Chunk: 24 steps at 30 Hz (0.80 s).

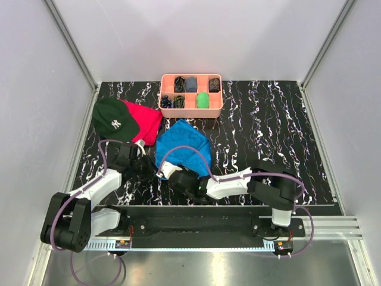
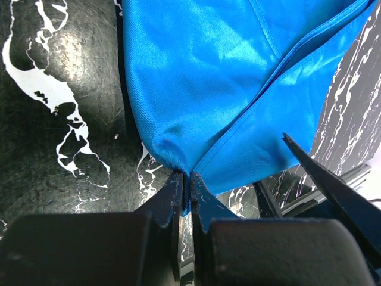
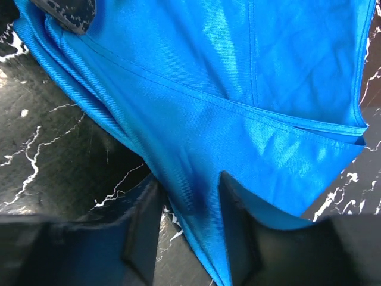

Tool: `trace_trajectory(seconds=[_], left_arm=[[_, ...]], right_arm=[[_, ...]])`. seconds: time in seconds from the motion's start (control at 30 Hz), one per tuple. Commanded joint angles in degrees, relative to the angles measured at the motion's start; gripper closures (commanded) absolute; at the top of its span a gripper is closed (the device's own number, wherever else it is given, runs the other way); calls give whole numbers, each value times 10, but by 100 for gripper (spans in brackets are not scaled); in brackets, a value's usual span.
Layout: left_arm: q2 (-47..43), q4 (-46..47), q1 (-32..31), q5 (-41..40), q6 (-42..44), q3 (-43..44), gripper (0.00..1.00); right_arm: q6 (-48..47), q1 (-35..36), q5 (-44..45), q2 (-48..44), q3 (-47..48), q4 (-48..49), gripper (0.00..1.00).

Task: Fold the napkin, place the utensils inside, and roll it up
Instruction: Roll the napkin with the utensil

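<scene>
The bright blue napkin lies bunched and partly folded on the marbled table, just in front of the arms. My left gripper is shut on its near left corner, and the cloth fans out from the pinch. In the top view the left gripper sits at the napkin's lower left edge. My right gripper is open, with a fold of the napkin lying between its fingers. Seen from above, the right gripper is at the napkin's near edge. The utensils are out of view.
A pink tray with small dark items and a green one stands at the back centre. A dark green cap lies on a red cloth at the back left. Grey walls close in three sides.
</scene>
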Motion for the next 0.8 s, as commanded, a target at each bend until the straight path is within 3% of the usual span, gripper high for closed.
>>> trace_trajectory(seconds=[0.0, 0.17, 0.2, 0.27, 0.3, 0.4, 0.77], left_arm=[[2, 22, 4, 29, 2, 13, 100], [-3, 21, 5, 22, 5, 13, 96], [-5, 18, 5, 15, 8, 14, 84], [-18, 13, 7, 6, 9, 14, 68], [-24, 8, 8, -11, 9, 12, 63], [-63, -2, 11, -57, 7, 3, 49], [-214, -38, 12, -192, -4, -69, 43]], right_arm=[[-34, 3, 26, 17, 5, 17, 57], [-62, 4, 2, 15, -5, 36, 77], [-69, 4, -5, 12, -5, 36, 79], [-72, 3, -26, 8, -4, 28, 87], [-74, 4, -33, 3, -3, 22, 93], [-71, 3, -62, -6, 10, -14, 100], [-33, -9, -208, 22, 135, -253, 100]])
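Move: The napkin's near folded edge, with the roll begun, lies right between the half-open right fingers, about 1 cm below the hand point. The left fingers still pinch its near left corner; from them, the stretch at the right hand is some 10 cm to the right and level. From the left hand the red cloth is about 18 cm ahead and 5 cm left. From the right hand the pink box is some 28 cm ahead and 3 cm right. The napkin's near edge is pinched by the right fingers, which close fully and then draw it back and a little left, about 3 cm, turning some 10 degrees counter-clockwise. As that grip forms, the left fingers open to about half and let go of the corner; the left hand then rises slightly, dips again, and slides off about 4 cm to the left. ##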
